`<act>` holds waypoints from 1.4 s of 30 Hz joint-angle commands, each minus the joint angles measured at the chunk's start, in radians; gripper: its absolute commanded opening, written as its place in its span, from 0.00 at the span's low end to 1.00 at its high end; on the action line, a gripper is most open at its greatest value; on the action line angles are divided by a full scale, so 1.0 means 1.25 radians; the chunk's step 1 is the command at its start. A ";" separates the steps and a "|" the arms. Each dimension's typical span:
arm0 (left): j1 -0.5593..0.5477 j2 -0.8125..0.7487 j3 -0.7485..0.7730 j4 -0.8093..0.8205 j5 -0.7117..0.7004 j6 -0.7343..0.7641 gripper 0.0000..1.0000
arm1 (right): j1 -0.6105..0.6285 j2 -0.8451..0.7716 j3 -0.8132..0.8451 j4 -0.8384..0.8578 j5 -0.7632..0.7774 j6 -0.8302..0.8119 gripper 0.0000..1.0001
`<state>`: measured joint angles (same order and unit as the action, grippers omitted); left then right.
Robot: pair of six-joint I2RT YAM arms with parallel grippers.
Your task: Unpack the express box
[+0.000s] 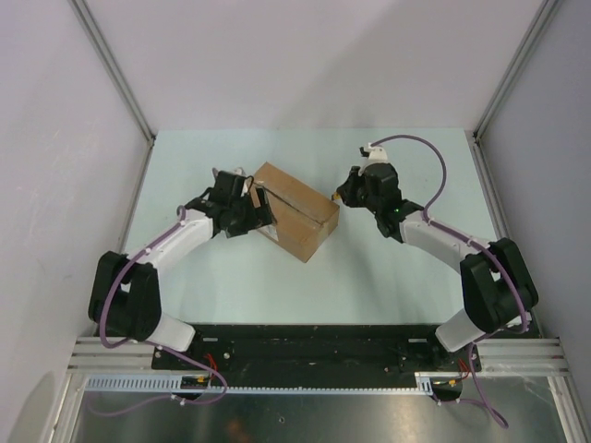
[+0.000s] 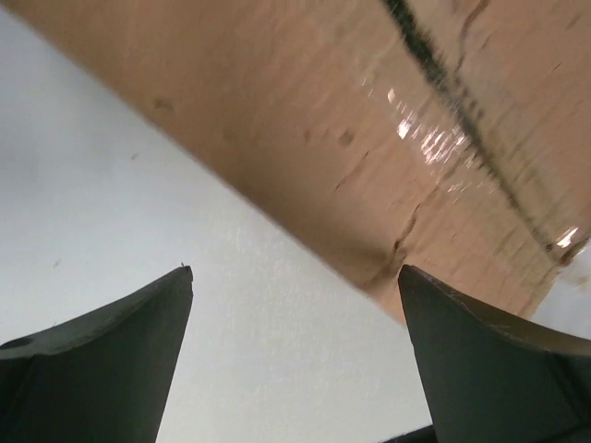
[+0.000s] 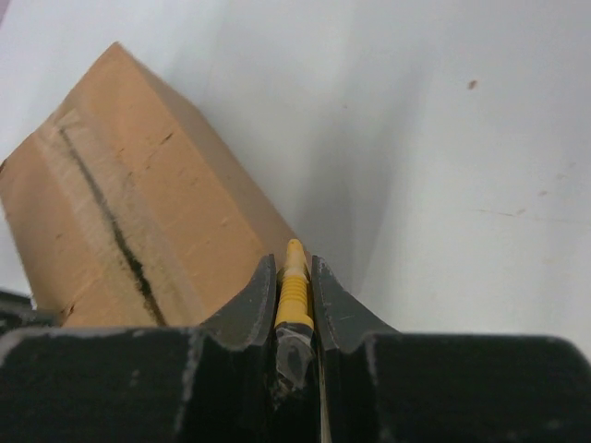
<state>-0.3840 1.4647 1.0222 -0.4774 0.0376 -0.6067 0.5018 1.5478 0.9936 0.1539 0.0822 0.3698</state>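
Observation:
The express box (image 1: 294, 210), a brown cardboard carton, lies at the middle of the table with its flaps shut. A dark line runs along its taped seam (image 3: 109, 221). My left gripper (image 1: 259, 207) is open at the box's left end. In the left wrist view its fingers stand wide apart around bare table, just short of the box's corner (image 2: 388, 148). My right gripper (image 1: 343, 195) hovers at the box's right corner, shut on a small yellow-and-black utility knife (image 3: 294, 288). The knife's tip points at the box's edge (image 3: 212, 203).
White enclosure walls with aluminium posts (image 1: 120, 83) close in the pale table (image 1: 388, 277) at the back and both sides. A black mounting rail (image 1: 305, 346) with both arm bases runs along the near edge.

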 commanded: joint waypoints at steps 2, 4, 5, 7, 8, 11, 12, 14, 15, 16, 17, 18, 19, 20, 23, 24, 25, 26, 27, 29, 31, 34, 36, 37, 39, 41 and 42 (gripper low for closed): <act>0.041 0.015 0.002 0.253 0.149 -0.056 0.98 | 0.011 -0.006 0.032 -0.022 -0.112 -0.046 0.00; 0.054 0.046 0.012 0.258 0.165 -0.058 0.98 | 0.019 -0.018 0.032 -0.060 -0.126 -0.046 0.00; 0.058 0.055 0.020 0.259 0.177 -0.058 0.98 | 0.023 -0.023 0.033 -0.074 -0.136 -0.047 0.00; 0.074 0.077 0.028 0.264 0.188 -0.058 0.98 | 0.040 -0.033 0.033 -0.118 -0.141 -0.052 0.00; 0.079 0.084 0.039 0.267 0.198 -0.057 0.98 | 0.046 -0.048 0.032 -0.128 -0.139 -0.053 0.00; 0.098 0.129 0.073 0.269 0.225 -0.040 0.98 | 0.079 -0.075 0.032 -0.194 -0.145 -0.064 0.00; 0.102 0.142 0.085 0.270 0.235 -0.024 0.97 | 0.089 -0.082 0.033 -0.204 -0.146 -0.072 0.00; 0.112 0.183 0.121 0.270 0.257 -0.004 0.97 | 0.119 -0.094 0.032 -0.225 -0.142 -0.082 0.00; 0.113 0.195 0.133 0.270 0.274 0.026 0.97 | 0.127 -0.104 0.032 -0.231 -0.139 -0.094 0.00; 0.116 0.220 0.143 0.270 0.278 0.037 0.97 | 0.136 -0.106 0.032 -0.238 -0.130 -0.099 0.00; 0.118 0.228 0.155 0.270 0.280 0.057 0.97 | 0.147 -0.106 0.033 -0.242 -0.121 -0.103 0.00; 0.121 0.237 0.161 0.270 0.277 0.068 0.97 | 0.152 -0.106 0.032 -0.243 -0.114 -0.107 0.00; 0.123 0.244 0.165 0.270 0.269 0.077 0.97 | 0.151 -0.104 0.032 -0.245 -0.100 -0.113 0.00; 0.126 0.243 0.160 0.270 0.271 0.086 0.97 | 0.153 -0.106 0.032 -0.245 -0.094 -0.115 0.00; 0.135 0.209 0.129 0.269 0.252 0.100 0.98 | 0.159 -0.119 0.032 -0.231 -0.079 -0.129 0.00; 0.140 0.195 0.115 0.268 0.242 0.102 0.99 | 0.162 -0.129 0.035 -0.229 -0.072 -0.130 0.00; 0.141 0.176 0.102 0.265 0.227 0.105 0.99 | 0.164 -0.134 0.035 -0.230 -0.039 -0.133 0.00; 0.143 0.156 0.070 0.260 0.218 0.110 1.00 | 0.165 -0.136 0.037 -0.234 -0.019 -0.131 0.00; 0.143 0.110 0.053 0.257 0.206 0.111 1.00 | 0.172 -0.140 0.037 -0.242 0.000 -0.134 0.00; 0.143 0.063 -0.001 0.246 0.191 0.110 1.00 | 0.185 -0.157 0.040 -0.248 0.075 -0.157 0.00; 0.143 -0.009 -0.041 0.242 0.202 0.100 1.00 | 0.211 -0.179 0.043 -0.250 0.150 -0.186 0.00; 0.140 -0.095 -0.130 0.241 0.247 0.074 1.00 | 0.235 -0.204 0.049 -0.236 0.150 -0.264 0.00; 0.138 -0.131 -0.162 0.240 0.272 0.058 1.00 | 0.250 -0.233 0.052 -0.212 0.106 -0.331 0.00; 0.135 -0.161 -0.189 0.238 0.284 0.051 0.99 | 0.267 -0.237 0.053 -0.208 0.056 -0.355 0.00; 0.130 -0.180 -0.211 0.238 0.323 0.033 0.98 | 0.282 -0.242 0.052 -0.199 0.012 -0.413 0.00; 0.123 -0.190 -0.237 0.240 0.343 0.014 0.96 | 0.298 -0.230 0.052 -0.196 -0.035 -0.441 0.00; 0.117 -0.192 -0.245 0.240 0.356 0.008 0.95 | 0.304 -0.227 0.052 -0.183 0.005 -0.446 0.00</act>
<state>-0.2180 1.2491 0.7586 -0.1833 0.3897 -0.5430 0.8509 1.2655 1.0168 -0.1368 0.1219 -0.0574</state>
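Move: The express box lies askew between the hands, its middle about 6 cm to the right of the open left hand, 4 cm ahead and 4 cm lower. From that hand the cutter is some 16 cm to the right and 3 cm farther out. The box's middle is about 12 cm to the left of the right hand, which still grips the cutter, roughly 2 cm back and 7 cm lower. Forward goes the open left hand, some 10 cm, pushing the box's left end outward, while the right hand, still gripping the cutter, sweeps back about 9 cm and left 5 at the right end, turning counter-clockwise. Then the left hand draws back to nearly where it began, and the right rises 6 cm, easing farther back. ##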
